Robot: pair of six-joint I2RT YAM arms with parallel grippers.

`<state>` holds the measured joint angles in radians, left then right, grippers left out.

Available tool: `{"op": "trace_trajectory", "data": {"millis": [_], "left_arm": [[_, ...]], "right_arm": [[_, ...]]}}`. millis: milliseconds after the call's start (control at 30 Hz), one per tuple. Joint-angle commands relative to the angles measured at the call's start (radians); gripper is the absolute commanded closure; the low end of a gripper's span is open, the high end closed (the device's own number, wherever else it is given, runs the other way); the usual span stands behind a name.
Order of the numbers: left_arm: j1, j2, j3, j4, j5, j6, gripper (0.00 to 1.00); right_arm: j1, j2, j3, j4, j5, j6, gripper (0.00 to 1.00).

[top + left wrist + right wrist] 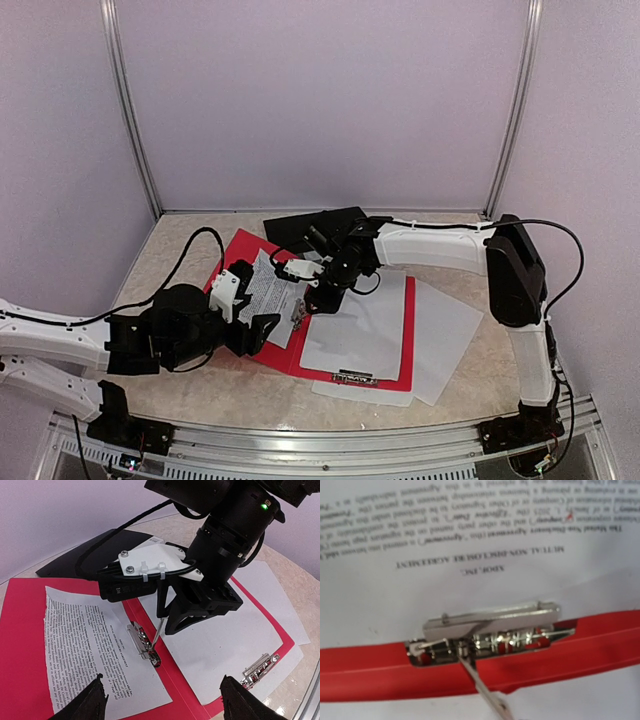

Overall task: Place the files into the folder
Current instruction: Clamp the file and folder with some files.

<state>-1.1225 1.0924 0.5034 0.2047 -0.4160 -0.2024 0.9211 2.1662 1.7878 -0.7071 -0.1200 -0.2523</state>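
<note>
The red folder (236,250) lies open on the table. A printed sheet (85,640) rests on its left half, its edge under the metal spine clip (145,645). Blank sheets (225,645) cover the right half. My right gripper (167,624) hangs over the spine, and the clip's raised lever (157,631) meets its fingertips; whether they pinch it is unclear. In the right wrist view the clip (490,635) and lever (482,687) fill the frame, and my own fingers are out of sight. My left gripper (167,702) hovers open and empty over the folder's near edge.
A second metal clip (257,667) sits at the near edge of the folder's right half. Another white sheet (445,335) lies partly under the folder on the right. A black folder (310,225) lies at the back. Pale walls enclose the table.
</note>
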Motion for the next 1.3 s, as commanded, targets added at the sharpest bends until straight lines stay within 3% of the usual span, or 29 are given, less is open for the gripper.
{"op": "trace_trajectory", "data": {"millis": [0,300,933,1267], "left_arm": [[0.012,-0.006,-0.020,-0.018,0.012,-0.009,0.24],[0.024,0.016,-0.016,-0.014,0.023,-0.011,0.24],[0.030,0.046,-0.002,-0.016,0.044,-0.017,0.24],[0.031,0.089,0.002,0.003,0.065,0.004,0.24]], "right_arm": [[0.012,0.024,0.027,-0.033,0.020,-0.017,0.71],[0.012,0.022,0.021,-0.036,0.039,-0.018,0.79],[0.012,0.002,0.018,-0.038,0.064,-0.012,0.84],[0.012,0.004,0.029,-0.042,0.066,-0.012,0.94]]}}
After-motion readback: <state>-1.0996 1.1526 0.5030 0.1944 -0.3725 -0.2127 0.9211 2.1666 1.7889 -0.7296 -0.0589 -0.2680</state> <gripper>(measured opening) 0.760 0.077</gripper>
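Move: The right hand hangs over the folder's left clip with the clip's lever rising to its fingers: the lever's middle is level fore and aft, about 1 cm left and 2 below; the clip itself about 4 cm left, 2 ahead and 6 below. The printed page lies some 11 cm left and 5 ahead, the white sheet 8 right and 1 back. From the left hand the lever is about 7 cm ahead, 12 right and 11 lower. Slowly drifting about 1 cm to its right and half as much forward, the right hand narrows its part-open fingers around the clip's lever until they are nearly shut, pinching it, with hardly any tilt. Meanwhile the wide-open left hand sinks about 2.5 cm towards the folder, touching nothing. ##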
